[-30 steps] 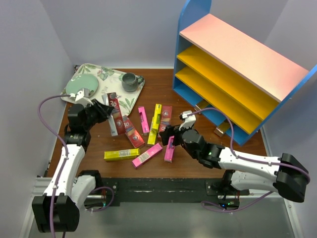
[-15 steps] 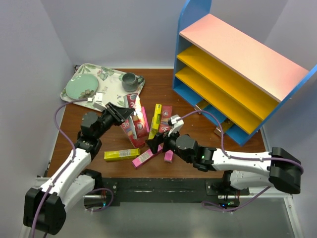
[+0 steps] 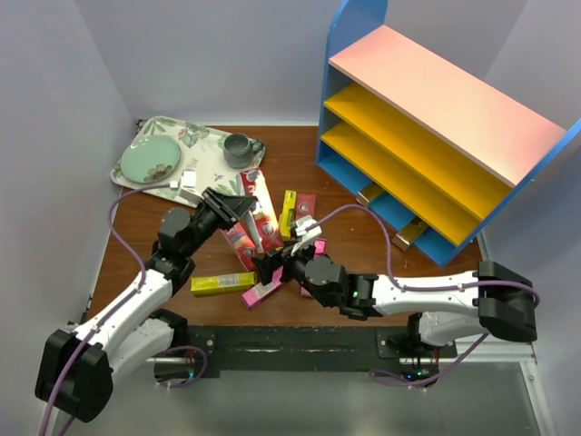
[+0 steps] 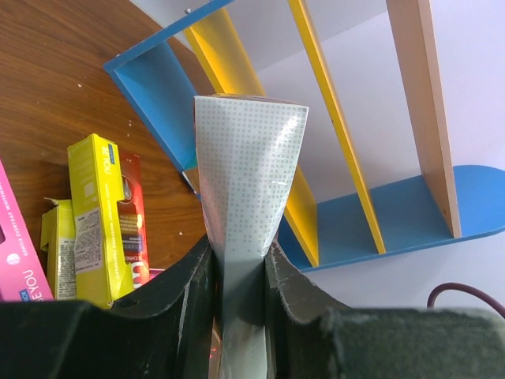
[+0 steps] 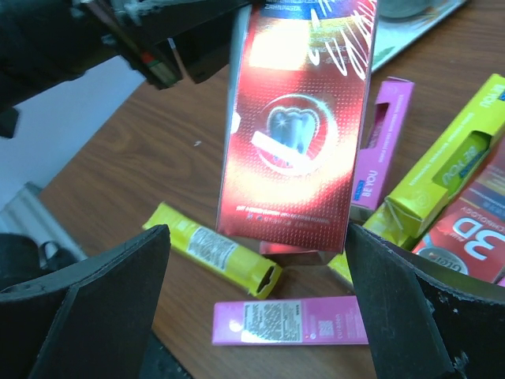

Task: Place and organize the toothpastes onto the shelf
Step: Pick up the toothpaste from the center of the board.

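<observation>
My left gripper (image 3: 234,207) is shut on the middle of a dark red toothpaste carton (image 3: 260,207) and holds it above the pile. The left wrist view shows the carton's silver dotted side (image 4: 251,166) squeezed between the jaws of the left gripper (image 4: 241,254). My right gripper (image 3: 270,268) is open above the pile. In its wrist view the red carton (image 5: 300,134) hangs ahead of the right gripper (image 5: 256,235), apart from both fingers. Loose toothpastes lie below: yellow (image 3: 221,283), pink (image 3: 269,286), another yellow (image 3: 288,211). The shelf (image 3: 436,118) stands at the back right.
A floral tray (image 3: 204,145) with a green plate (image 3: 152,162) and a grey cup (image 3: 238,149) sits at the back left. Small cartons (image 3: 410,233) lie at the shelf's foot. Grey walls close in left and right.
The left arm has swung right from beside the tray, carrying the red carton over the pile. The right arm has slid left toward it, jaws still wide.
</observation>
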Tool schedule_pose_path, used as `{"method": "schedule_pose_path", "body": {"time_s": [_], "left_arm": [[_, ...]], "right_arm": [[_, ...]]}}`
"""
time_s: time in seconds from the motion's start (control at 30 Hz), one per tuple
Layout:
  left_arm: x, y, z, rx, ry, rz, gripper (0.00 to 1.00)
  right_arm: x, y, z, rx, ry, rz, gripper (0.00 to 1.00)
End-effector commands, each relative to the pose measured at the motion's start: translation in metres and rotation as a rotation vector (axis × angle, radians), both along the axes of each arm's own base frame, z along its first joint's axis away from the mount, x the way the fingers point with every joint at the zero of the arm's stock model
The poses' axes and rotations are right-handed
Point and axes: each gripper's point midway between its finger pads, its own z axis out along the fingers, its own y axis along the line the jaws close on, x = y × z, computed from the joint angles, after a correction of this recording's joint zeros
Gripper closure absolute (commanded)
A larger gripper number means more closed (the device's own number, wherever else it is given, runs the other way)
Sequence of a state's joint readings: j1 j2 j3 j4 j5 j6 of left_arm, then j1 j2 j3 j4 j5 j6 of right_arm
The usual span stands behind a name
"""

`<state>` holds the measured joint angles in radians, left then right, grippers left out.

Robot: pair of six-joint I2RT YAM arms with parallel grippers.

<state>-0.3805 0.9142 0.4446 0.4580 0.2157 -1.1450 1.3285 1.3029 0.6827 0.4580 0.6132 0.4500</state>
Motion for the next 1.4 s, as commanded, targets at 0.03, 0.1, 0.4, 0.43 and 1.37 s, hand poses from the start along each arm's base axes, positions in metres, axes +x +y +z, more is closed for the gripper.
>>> {"method": "schedule_pose_path", "body": {"time_s": [0.03,0.1,0.4,0.43,1.37], "left_arm": [[0.000,-0.004,0.035,-0.082,-0.099,0.010,0.77],[-0.002,-0.006,0.033,-0.090,-0.090,0.003,0.77],[-0.004,-0.010,0.028,-0.102,-0.080,-0.008,0.76],[-0.004,-0.011,0.027,-0.101,-0.078,-0.010,0.75],[0.005,0.069,0.088,0.356,-0.263,0.363,0.00]], "right_arm": [[0.017,0.007,0.027,0.049,-0.069,-0.109,0.06],[0.020,0.008,0.022,0.028,-0.074,-0.131,0.06],[0.028,0.007,0.027,0.030,-0.120,-0.182,0.24],[0.028,0.007,0.027,0.028,-0.122,-0.179,0.26],[0.022,-0.049,0.005,-0.240,-0.010,-0.214,1.00]]}}
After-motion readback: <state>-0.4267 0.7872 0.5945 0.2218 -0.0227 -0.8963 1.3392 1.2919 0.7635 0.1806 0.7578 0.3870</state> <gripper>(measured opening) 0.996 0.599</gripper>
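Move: The red toothpaste box, still held up by the left hand, has its middle about 7 cm ahead and 5 cm left of the right hand, some 3 cm higher; from the left hand it is 2 cm ahead and 4 cm right, level. About 18 cm below the right hand lie a pink box, 3 cm back and 4 cm left, and a yellow box, 10 cm ahead and 1 cm left. Right eases forward, pinches the toothpaste's near end, carries it 3 cm right; left opens, lifting 5 cm away. ##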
